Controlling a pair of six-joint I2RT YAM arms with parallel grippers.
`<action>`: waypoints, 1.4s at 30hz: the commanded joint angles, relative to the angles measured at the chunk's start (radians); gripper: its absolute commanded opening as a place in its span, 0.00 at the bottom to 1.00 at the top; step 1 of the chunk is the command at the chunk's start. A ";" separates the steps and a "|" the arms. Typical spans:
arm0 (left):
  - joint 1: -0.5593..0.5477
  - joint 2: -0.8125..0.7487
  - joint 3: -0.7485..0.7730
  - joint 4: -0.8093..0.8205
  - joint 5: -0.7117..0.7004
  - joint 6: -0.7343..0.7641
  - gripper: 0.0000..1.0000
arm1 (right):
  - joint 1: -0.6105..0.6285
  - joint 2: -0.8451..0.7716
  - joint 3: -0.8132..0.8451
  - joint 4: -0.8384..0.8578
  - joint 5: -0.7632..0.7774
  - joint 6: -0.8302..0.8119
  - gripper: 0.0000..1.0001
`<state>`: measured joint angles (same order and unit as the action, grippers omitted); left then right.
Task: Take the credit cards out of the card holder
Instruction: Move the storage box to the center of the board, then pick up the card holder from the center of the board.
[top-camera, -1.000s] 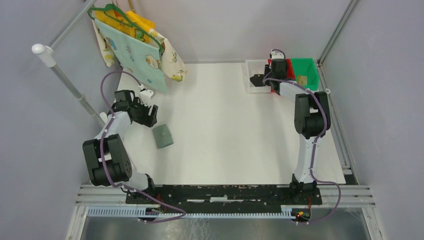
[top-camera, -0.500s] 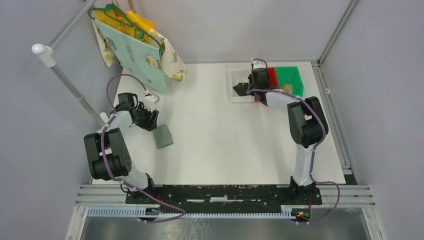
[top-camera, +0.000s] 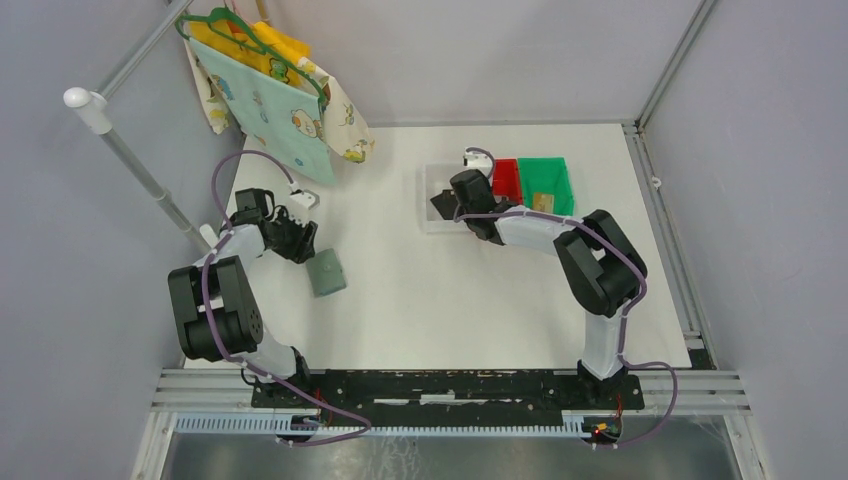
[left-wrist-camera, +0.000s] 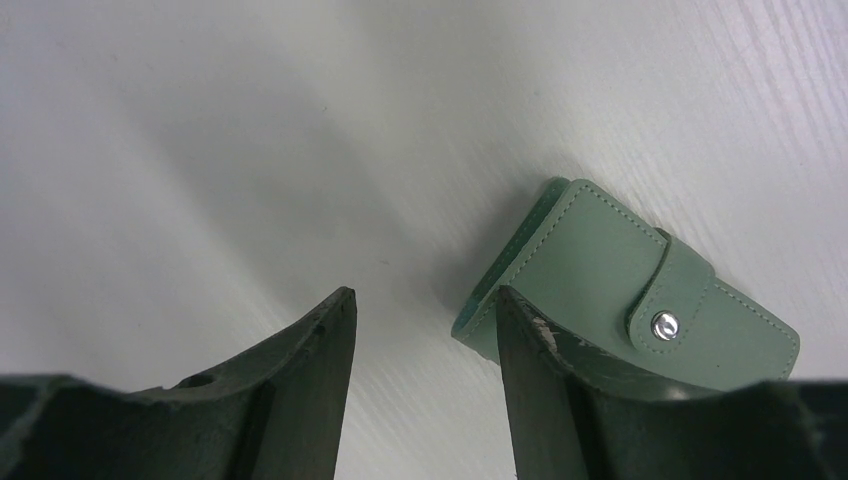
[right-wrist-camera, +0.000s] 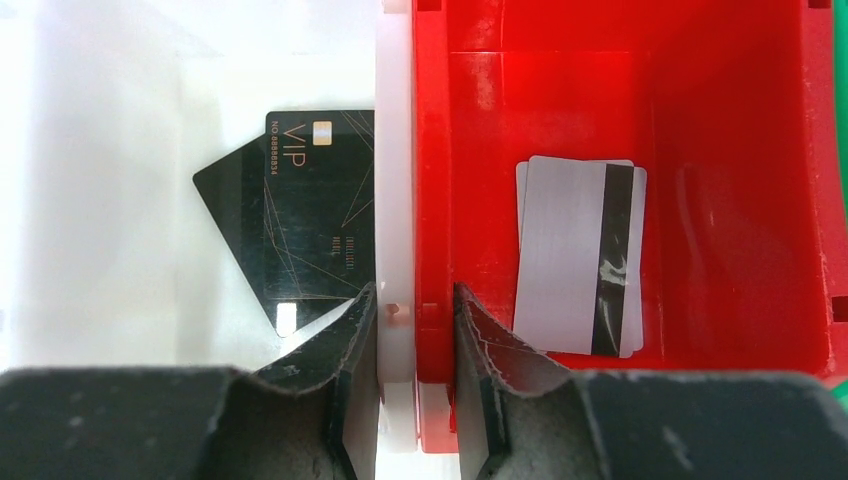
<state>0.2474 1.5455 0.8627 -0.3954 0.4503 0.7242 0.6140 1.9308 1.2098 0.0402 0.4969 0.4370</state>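
The card holder (top-camera: 325, 273) lies closed on the white table, grey-green with a snapped strap (left-wrist-camera: 620, 290). My left gripper (top-camera: 293, 240) (left-wrist-camera: 425, 295) hangs open just beside it, its right finger (left-wrist-camera: 530, 350) over the holder's near corner and bare table between the jaws. My right gripper (top-camera: 455, 200) (right-wrist-camera: 415, 290) is shut on the adjoining walls of a white bin (right-wrist-camera: 395, 200) and a red bin (right-wrist-camera: 435, 150). Silver credit cards (right-wrist-camera: 575, 255) with a dark stripe lie in the red bin. Black cards (right-wrist-camera: 300, 220) lie in the white one.
A green bin (top-camera: 548, 178) joins the red bin (top-camera: 506, 176) on the right and holds a tan card (top-camera: 543, 203). Printed cloths on hangers (top-camera: 270, 90) hang over the far left corner by a white pole (top-camera: 120, 145). Grey walls enclose the table.
The right arm has dragged the row of bins leftward from the far right corner toward the middle. The left gripper's jaws have narrowed and it has edged nearer the card holder.
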 joint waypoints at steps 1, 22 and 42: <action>-0.001 0.019 -0.014 0.009 0.021 0.066 0.60 | 0.065 0.026 0.080 0.051 0.077 0.106 0.14; 0.015 -0.052 0.239 -0.317 0.231 0.044 0.89 | 0.218 -0.142 0.000 0.171 0.102 -0.009 0.87; 0.209 -0.130 0.219 -0.448 0.203 0.064 1.00 | 0.530 0.402 0.623 -0.038 -0.306 -0.076 0.98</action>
<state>0.4580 1.4811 1.0889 -0.8280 0.6125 0.7963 1.1477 2.2848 1.7344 0.0517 0.2123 0.3756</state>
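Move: The right hand grips the near end of the storage box's white-red wall, whose release spot is about 5 cm left, level. The card holder lies about 33 cm left of this hand, 12 cm back and 6 cm below; the black cards are 6 cm left, 3 cm ahead and 5 cm below. From the left hand, the card holder is some 4 cm back, 5 cm right and 4 cm below. Right hand drags the box about 5 cm left, releases, arcs left-back towards the card holder; left hand withdraws. ##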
